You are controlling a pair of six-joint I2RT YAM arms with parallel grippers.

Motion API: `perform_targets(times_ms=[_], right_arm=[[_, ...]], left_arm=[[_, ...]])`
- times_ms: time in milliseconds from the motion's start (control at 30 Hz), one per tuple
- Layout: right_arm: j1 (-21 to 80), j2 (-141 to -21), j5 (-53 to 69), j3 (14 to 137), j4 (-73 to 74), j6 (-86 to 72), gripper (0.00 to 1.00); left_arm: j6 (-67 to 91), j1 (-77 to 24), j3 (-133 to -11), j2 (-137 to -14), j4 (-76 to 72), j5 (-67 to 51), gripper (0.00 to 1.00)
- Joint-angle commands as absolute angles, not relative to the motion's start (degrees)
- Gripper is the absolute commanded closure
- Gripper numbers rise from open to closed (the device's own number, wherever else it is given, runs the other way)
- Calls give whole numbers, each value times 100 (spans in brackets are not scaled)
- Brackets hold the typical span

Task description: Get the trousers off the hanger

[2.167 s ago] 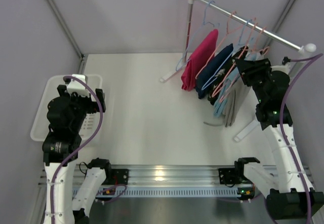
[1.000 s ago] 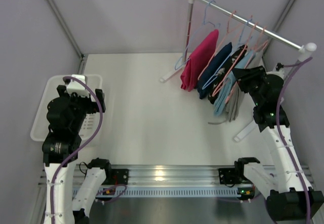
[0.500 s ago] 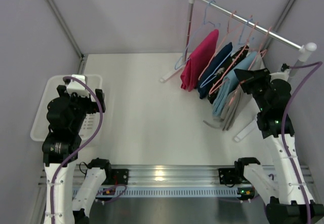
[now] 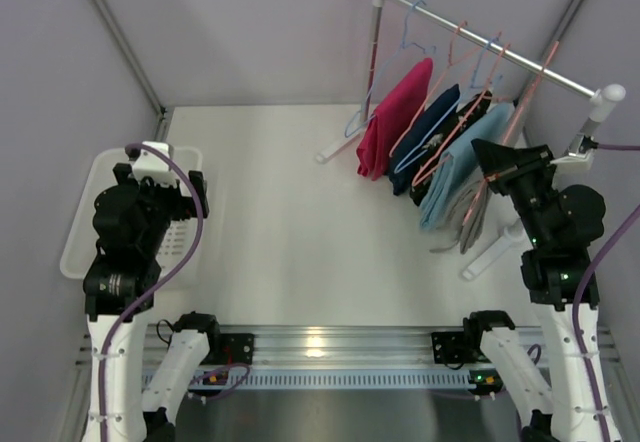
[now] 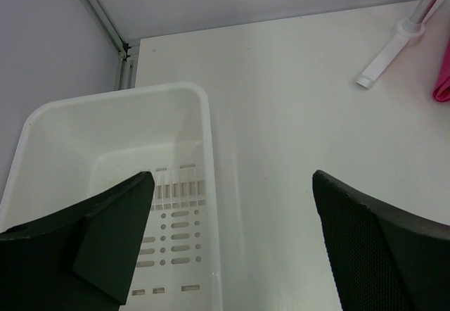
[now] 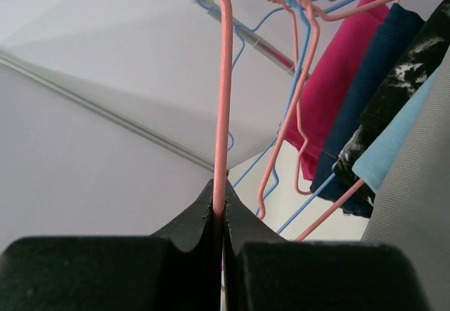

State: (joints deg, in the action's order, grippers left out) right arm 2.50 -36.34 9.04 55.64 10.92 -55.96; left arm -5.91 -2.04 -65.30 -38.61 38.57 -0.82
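The trousers hang folded at the right end of the rack: a light grey pair [image 4: 476,214] on a pink hanger [image 4: 531,80] and a sky-blue pair [image 4: 455,174] beside it. My right gripper [image 4: 487,156] is shut on that pink hanger's wire [image 6: 225,79], which runs up from between the fingertips of the right gripper [image 6: 219,188]. Grey cloth [image 6: 415,212] and sky-blue cloth [image 6: 394,149] fill the right edge of the right wrist view. My left gripper [image 5: 232,179] stands open and holds nothing, hovering over the white bin [image 5: 112,101] at the far left [image 4: 78,234].
The rack rail [image 4: 500,52] also carries a red garment [image 4: 395,117], a navy one [image 4: 425,134] and a black patterned one [image 4: 465,112] on blue and pink hangers. The rack's white feet [image 4: 492,252] rest on the table beside my right arm.
My right gripper has shut on the pink hanger and drawn it right and toward me. The left arm has barely moved.
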Motion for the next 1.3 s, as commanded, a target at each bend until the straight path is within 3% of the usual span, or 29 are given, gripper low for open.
perform_targets(times_ms=[0,633,867,1000,1267], right_arm=[[308,-3244,1352,5836,720,-5362,100],[308,-1161,3409,5924,3287,-3745,100],[299,-642,4059,6266,3340,-3437,100],[238,-571,5041,6425,3016,-3498,100],[-728,-1493,6766,6320,1251,-4928,100]], left_arm=[[-492,-229,-6811,-3946,3726,-141,1],[-299,-229,-7049,-3999,4245,-255,1],[-193,-229,-7005,-3937,4342,-255,1],[-158,-220,-6952,-3955,4307,-281,1],[-114,-220,-6961,-3920,4359,-509,1]])
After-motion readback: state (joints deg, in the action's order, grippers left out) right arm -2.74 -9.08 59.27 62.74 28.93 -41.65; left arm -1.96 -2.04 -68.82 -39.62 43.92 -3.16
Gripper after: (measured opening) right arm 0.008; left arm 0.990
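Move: The right hand already holds the near shoulder of a pink hanger; the grey trousers on it have their middle about 2 cm ahead of the hand, 2 cm to its right and 18 cm below. The light-blue trousers hang some 12 cm straight ahead, 18 cm below; the rack's right-end knob is about 7 cm ahead, 19 cm right and 13 cm above. The near table edge lies some 17 cm straight back and 47 cm below. From the left hand the grey trousers are about 4 cm ahead, 63 cm right and 11 cm lower. With its fingers staying shut on the pink hanger's near shoulder, the right hand draws the hanger and grey trousers quickly back, away from the rack and out over the near table edge, about 25 cm, also working some 9 cm to the left, dipping a few centimetres midway and coming back to about its starting height. On the way the wrist swings some 40 degrees counter-clockwise while its fingers tip upward and the hand's left side rolls down, so that the hanger reaches out leftward towards the left arm. ##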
